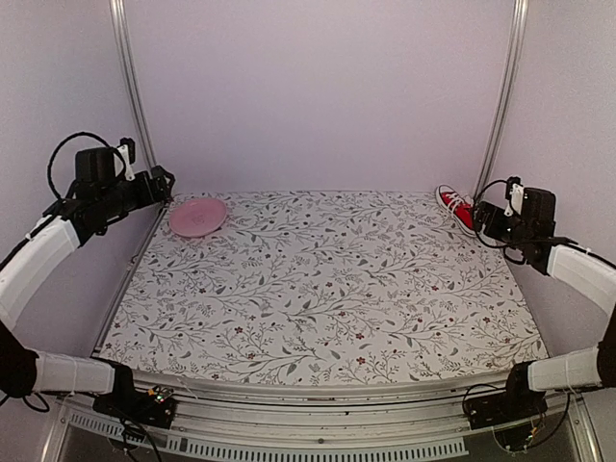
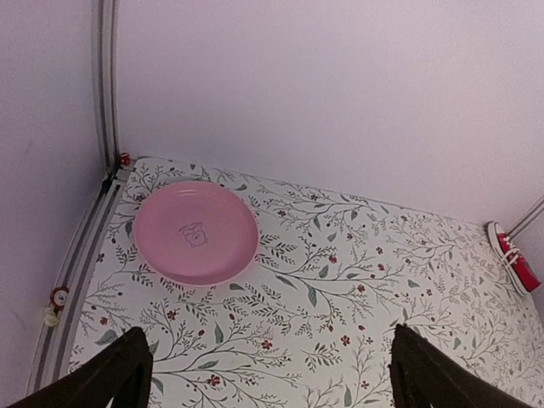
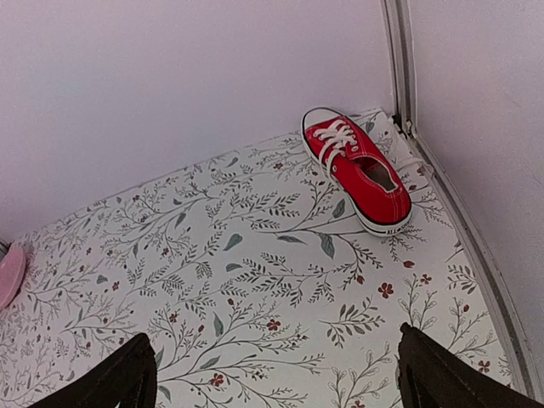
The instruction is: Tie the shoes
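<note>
A small red sneaker (image 1: pixel 453 204) with white laces, white sole and toe cap lies on the floral table at the far right corner, toe toward the back wall. It shows in the right wrist view (image 3: pixel 357 168), and small at the right edge of the left wrist view (image 2: pixel 512 259). My right gripper (image 1: pixel 484 219) is raised just in front of the shoe, open and empty (image 3: pixel 276 384). My left gripper (image 1: pixel 162 185) is raised at the far left, open and empty (image 2: pixel 272 382), far from the shoe.
A pink plate (image 1: pixel 198 216) lies at the far left of the table below my left gripper, seen also in the left wrist view (image 2: pixel 195 231). White walls and metal corner posts (image 1: pixel 500 96) enclose the floral table (image 1: pixel 318 289).
</note>
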`<state>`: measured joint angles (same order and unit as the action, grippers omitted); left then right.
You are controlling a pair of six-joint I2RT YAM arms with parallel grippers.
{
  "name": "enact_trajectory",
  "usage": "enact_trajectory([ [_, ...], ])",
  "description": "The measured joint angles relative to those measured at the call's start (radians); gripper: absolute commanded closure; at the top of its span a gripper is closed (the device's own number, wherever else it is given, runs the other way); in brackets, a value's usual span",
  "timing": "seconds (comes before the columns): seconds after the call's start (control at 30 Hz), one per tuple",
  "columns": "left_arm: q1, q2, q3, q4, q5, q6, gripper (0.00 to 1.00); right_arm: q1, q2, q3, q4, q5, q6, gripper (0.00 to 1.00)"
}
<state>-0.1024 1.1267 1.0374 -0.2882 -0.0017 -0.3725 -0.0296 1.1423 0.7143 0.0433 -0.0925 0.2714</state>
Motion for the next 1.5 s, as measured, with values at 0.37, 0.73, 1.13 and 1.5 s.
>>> enact_trajectory([
  [0.37, 0.089, 0.179, -0.009, -0.006, 0.112, 0.142, 0.03, 0.000, 0.580, 0.436, -0.253, 0.095, -0.111, 0.00],
  [0.73, 0.316, 0.182, -0.068, 0.123, 0.483, 0.071, 0.03, -0.003, 0.961, 0.816, -0.385, 0.281, -0.216, 0.02],
  [1.13, 0.378, 0.154, -0.098, 0.157, 0.524, 0.051, 0.03, -0.064, 1.125, 1.014, -0.416, 0.251, -0.354, 0.36],
  [1.5, 0.378, 0.113, -0.114, 0.164, 0.466, 0.068, 0.03, -0.064, 1.126, 1.058, -0.408, 0.026, -0.418, 0.98],
])
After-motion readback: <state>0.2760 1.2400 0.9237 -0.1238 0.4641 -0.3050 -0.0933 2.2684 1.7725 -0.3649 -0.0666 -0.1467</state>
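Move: The red shoe stands some 24 cm ahead of my right hand, about 4 cm to its right and 18 cm lower, toe pointing outward and a little left. Just past it is the table's far right corner, about 36 cm ahead of that hand, 14 cm to its right and 21 cm below. From my left hand the shoe lies about 24 cm ahead, 85 cm to the right and 26 cm down. I reach my open right hand about 20 cm forward and 15 cm down to the shoe's ankle opening, tipping the fingers some 30 degrees steeper and veering right. There I swing back left, turn counter-clockwise, rise slightly and close nearly shut, pinching the canvas collar together. My empty, open left hand dips, then drifts left. ##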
